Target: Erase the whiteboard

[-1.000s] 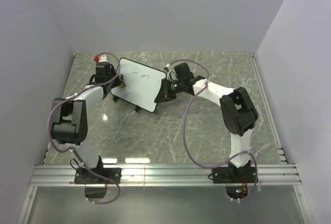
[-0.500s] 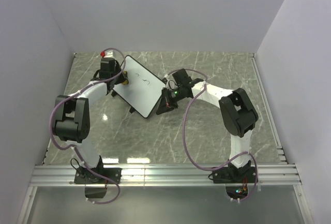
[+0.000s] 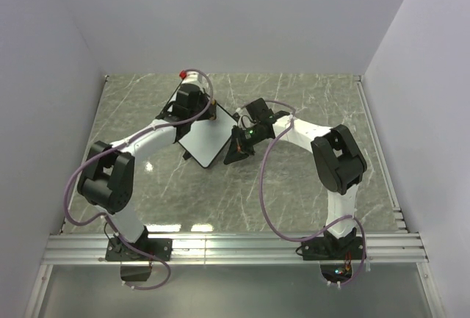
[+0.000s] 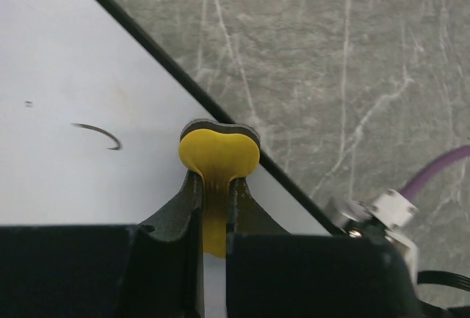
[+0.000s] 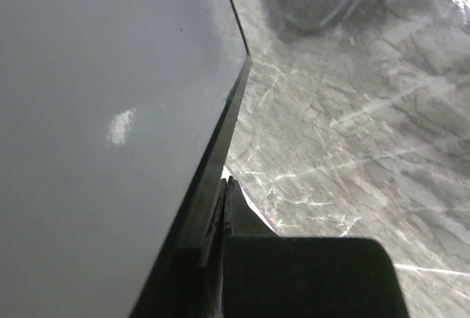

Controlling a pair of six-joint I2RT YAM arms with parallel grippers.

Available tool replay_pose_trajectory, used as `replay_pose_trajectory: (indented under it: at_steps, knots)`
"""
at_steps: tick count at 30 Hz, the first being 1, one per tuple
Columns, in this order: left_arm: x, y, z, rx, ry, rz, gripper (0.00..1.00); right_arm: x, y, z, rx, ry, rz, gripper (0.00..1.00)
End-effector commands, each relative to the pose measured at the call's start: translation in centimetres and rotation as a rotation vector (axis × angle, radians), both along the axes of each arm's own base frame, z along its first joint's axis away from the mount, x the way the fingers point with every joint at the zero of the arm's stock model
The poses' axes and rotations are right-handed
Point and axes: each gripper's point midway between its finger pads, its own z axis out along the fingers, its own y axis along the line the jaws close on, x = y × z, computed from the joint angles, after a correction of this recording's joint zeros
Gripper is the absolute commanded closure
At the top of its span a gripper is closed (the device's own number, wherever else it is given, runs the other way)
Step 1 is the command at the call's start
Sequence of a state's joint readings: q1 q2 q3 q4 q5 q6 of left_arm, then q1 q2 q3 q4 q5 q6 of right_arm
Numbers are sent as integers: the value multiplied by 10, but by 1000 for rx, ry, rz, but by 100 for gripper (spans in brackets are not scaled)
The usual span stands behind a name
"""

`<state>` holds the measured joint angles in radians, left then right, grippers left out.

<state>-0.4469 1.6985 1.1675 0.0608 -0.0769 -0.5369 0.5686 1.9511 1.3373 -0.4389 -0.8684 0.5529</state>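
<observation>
The whiteboard point(image 3: 205, 142) stands tilted at mid-table, with a thin black frame. My left gripper point(image 3: 206, 107) is over its far upper part, shut on a yellow-black eraser block point(image 4: 219, 156) that is pressed to the white face point(image 4: 66, 61) near the frame edge. A short curved black mark point(image 4: 100, 134) and a tiny dot point(image 4: 28, 103) show left of the eraser. My right gripper point(image 3: 236, 146) is shut on the board's right edge; in the right wrist view its jaws point(image 5: 225, 187) pinch the black frame, and the board face point(image 5: 88, 156) fills the left.
Grey marbled tabletop point(image 3: 308, 112) lies all around, enclosed by white walls. A purple cable point(image 4: 440, 167) loops near the left wrist. A metal rail point(image 3: 235, 248) runs along the near edge by the arm bases.
My left gripper has swept the eraser right across the board, from its left edge to its upper right. The board has turned clockwise. The right gripper has kept its hold.
</observation>
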Motion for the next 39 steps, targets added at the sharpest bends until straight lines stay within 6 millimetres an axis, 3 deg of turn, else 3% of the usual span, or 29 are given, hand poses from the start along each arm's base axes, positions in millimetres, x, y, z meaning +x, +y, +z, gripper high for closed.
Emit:
replay_pose_trajectory:
  at_steps: [1, 10, 17, 22, 31, 33, 39]
  knots:
    - [-55, -67, -46, -69, 187, -193, 100, -30, 19, 3, 42, -44, 157, 100]
    - [-93, -71, -54, -79, 227, -207, 100, -22, 25, 10, 54, -71, 158, 100]
    - [-92, -55, -55, -38, 211, -167, 100, -18, 29, 16, 69, -83, 155, 100]
    - [-74, -26, -56, -8, 212, -113, 100, -20, 27, 18, 65, -93, 159, 100]
    - [-15, 52, -52, 65, 187, 54, 100, -18, 26, 21, 57, -101, 157, 100]
    - [-1, 63, -42, 60, 165, 73, 100, -18, 27, 21, 59, -98, 159, 100]
    - [33, 74, -37, 68, 158, 98, 100, -18, 27, 18, 54, -92, 161, 100]
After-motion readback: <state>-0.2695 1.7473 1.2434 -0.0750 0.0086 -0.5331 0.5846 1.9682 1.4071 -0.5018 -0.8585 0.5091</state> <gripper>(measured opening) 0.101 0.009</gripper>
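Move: The curved stroke still on the whiteboard lies about 6 cm left and 3 cm ahead of the left hand, some 2 cm below it. The board's middle is 6 cm left and 4 cm back; its right corner is 9 cm right and 4 cm back. From the shut right hand, the stroke lies roughly 17 cm ahead and 11 cm left, the board's middle 12 cm ahead and 11 cm left. The yellow eraser, still pinched in the left hand, is first wiped about 8 cm back and to the right along the board's far edge, towards its right corner. It then reverses, sweeping some 15 cm left and forward over the face to where the curved stroke was, the hand tipping slightly down. The right hand stays shut and nearly still close beside the board. ##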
